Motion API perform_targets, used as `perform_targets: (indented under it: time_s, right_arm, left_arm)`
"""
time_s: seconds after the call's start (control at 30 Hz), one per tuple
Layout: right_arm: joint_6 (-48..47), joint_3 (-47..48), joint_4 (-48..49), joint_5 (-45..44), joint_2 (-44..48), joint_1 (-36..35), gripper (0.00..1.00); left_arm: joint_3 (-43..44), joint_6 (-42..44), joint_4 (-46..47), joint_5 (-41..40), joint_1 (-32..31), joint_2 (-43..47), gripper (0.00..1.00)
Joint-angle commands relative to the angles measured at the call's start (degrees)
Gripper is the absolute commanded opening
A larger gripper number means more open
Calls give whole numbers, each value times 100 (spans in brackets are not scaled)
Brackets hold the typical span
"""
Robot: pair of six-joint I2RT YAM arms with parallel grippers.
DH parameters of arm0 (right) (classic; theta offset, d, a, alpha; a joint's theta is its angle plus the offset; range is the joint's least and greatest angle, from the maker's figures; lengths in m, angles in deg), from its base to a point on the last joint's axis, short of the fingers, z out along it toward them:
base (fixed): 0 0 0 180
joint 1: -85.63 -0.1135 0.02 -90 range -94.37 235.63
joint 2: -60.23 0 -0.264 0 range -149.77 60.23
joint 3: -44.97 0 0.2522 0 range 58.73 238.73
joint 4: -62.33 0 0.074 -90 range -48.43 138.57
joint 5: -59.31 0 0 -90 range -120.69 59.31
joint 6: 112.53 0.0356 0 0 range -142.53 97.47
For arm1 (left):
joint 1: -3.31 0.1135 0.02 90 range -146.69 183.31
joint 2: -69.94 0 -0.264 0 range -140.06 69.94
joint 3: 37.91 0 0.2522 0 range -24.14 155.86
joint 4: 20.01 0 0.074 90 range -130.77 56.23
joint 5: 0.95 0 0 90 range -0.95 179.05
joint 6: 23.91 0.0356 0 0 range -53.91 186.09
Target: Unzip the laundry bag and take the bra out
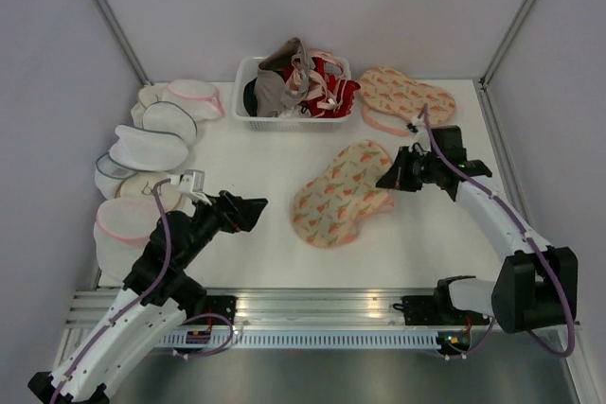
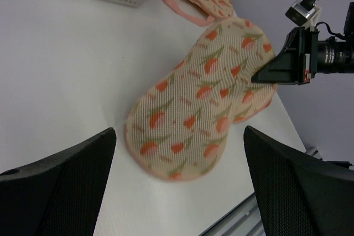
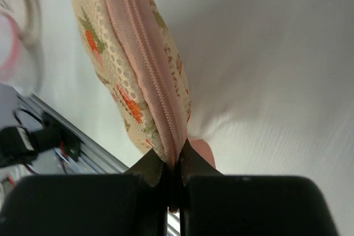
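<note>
The laundry bag (image 1: 341, 194), a peach two-lobed pouch with red-green print, is held up over mid-table. My right gripper (image 1: 383, 181) is shut on its right edge. The right wrist view shows the fingertips (image 3: 155, 169) pinching the pink zipper band (image 3: 152, 75) where it meets them, that edge raised well off the table; whether the pull itself is held I cannot tell. The zipper looks closed along the visible length. My left gripper (image 1: 258, 212) hovers open to the left of the bag, apart from it, its wide black fingers (image 2: 61, 186) framing the bag's near lobe (image 2: 188, 120). The bra is hidden.
A second pouch of the same print (image 1: 405, 98) lies at the back right. A white basket (image 1: 254, 120) holding red, pink and grey garments stands at the back centre. Several white mesh round pouches (image 1: 151, 149) are piled along the left edge.
</note>
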Motion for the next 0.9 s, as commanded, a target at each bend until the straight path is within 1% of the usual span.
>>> perform_targets:
  time_s: [0.0, 0.03, 0.1, 0.13, 0.2, 0.23, 0.3, 0.33, 0.4, 0.43, 0.47, 0.53, 0.57, 0.67, 0.77, 0.8, 0.83, 0.87]
  right_arm:
    - [-681, 354, -735, -1099, -396, -760, 0]
    - [-760, 381, -788, -1232, -510, -1040, 0]
    - [-892, 504, -894, -1627, -905, -1288, 1]
    - [-997, 574, -955, -1794, -1168, -1585, 0]
    - [-1077, 784, -973, -2041, -1424, -1903, 0]
    - [-1112, 847, -947, -2111, -1530, -2165, 0]
    - [-1270, 1057, -815, -2121, -1890, -2369, 0]
    - [-1340, 1154, -772, -2130, -2039, -2501, 0]
    - [-1541, 1478, -771, -2121, -2461, -2633, 0]
    - [-1604, 1585, -728, -2095, -2715, -2730, 0]
    - [-1665, 1673, -684, -2095, -2804, -2765, 0]
    - [-1806, 1919, -605, -2051, -3084, -2801, 0]
    - [-1815, 2094, -587, -2120, -3165, -2792, 0]
    - [-1947, 2498, -692, -2253, -3516, -2792, 1]
    - [-2035, 2806, -683, -2427, -3780, -2801, 0]
    - [-2044, 2886, -718, -2463, -3842, -2792, 1]
    - [-2079, 2965, -753, -2499, -3955, -2792, 0]
    - [-2088, 3061, -754, -2551, -3983, -2792, 1]
  left_arm:
    - [135, -95, 15, -305, -8, -306, 100]
    - [135, -60, 93, -157, -17, -438, 100]
    - [117, -33, 225, 11, -17, -746, 100]
    - [100, 2, 391, 238, -8, -1034, 100]
    - [73, 28, 541, 433, -8, -1344, 100]
    - [56, 54, 664, 712, -8, -1615, 100]
    - [38, 98, 954, 951, -17, -1862, 100]
    - [21, 229, 1060, 1239, -17, -2159, 100]
    - [82, 353, 1131, 1400, -8, -2477, 100]
    - [108, 397, 1131, 1618, -8, -2609, 100]
    - [143, 458, 1288, 1759, -17, -2889, 100]
    - [196, 564, 1298, 1953, -17, -3119, 100]
    - [205, 608, 1272, 1989, -17, -3312, 100]
    - [179, 687, 1192, 1963, -17, -3498, 100]
    - [152, 810, 824, 1911, -17, -3709, 99]
    - [170, 854, 693, 1815, -25, -3831, 98]
    - [144, 863, 465, 1535, -17, -3858, 98]
    - [100, 889, 437, 1445, -17, -3841, 98]
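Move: The right hand holds the floral laundry bag by its zipped edge. Clear table for it lies about 17 cm to this hand's left, 3 cm back and 14 cm below. From the right hand, the laundry basket is some 29 cm ahead and 21 cm left, and a second floral bag 27 cm ahead and 8 cm right. From the left hand, the carried bag's middle is about 18 cm right, 6 cm ahead and 14 cm lower. Still pinching the zipped edge, the right hand carries the bag about 12 cm left and 10 cm down, drawing back slightly at first, then easing forward, as its wrist turns counter-clockwise and rolls. The open left hand sinks some 14 cm and shifts about 5 cm right towards the bag's near end, tipping its fingers down about 25 degrees. ##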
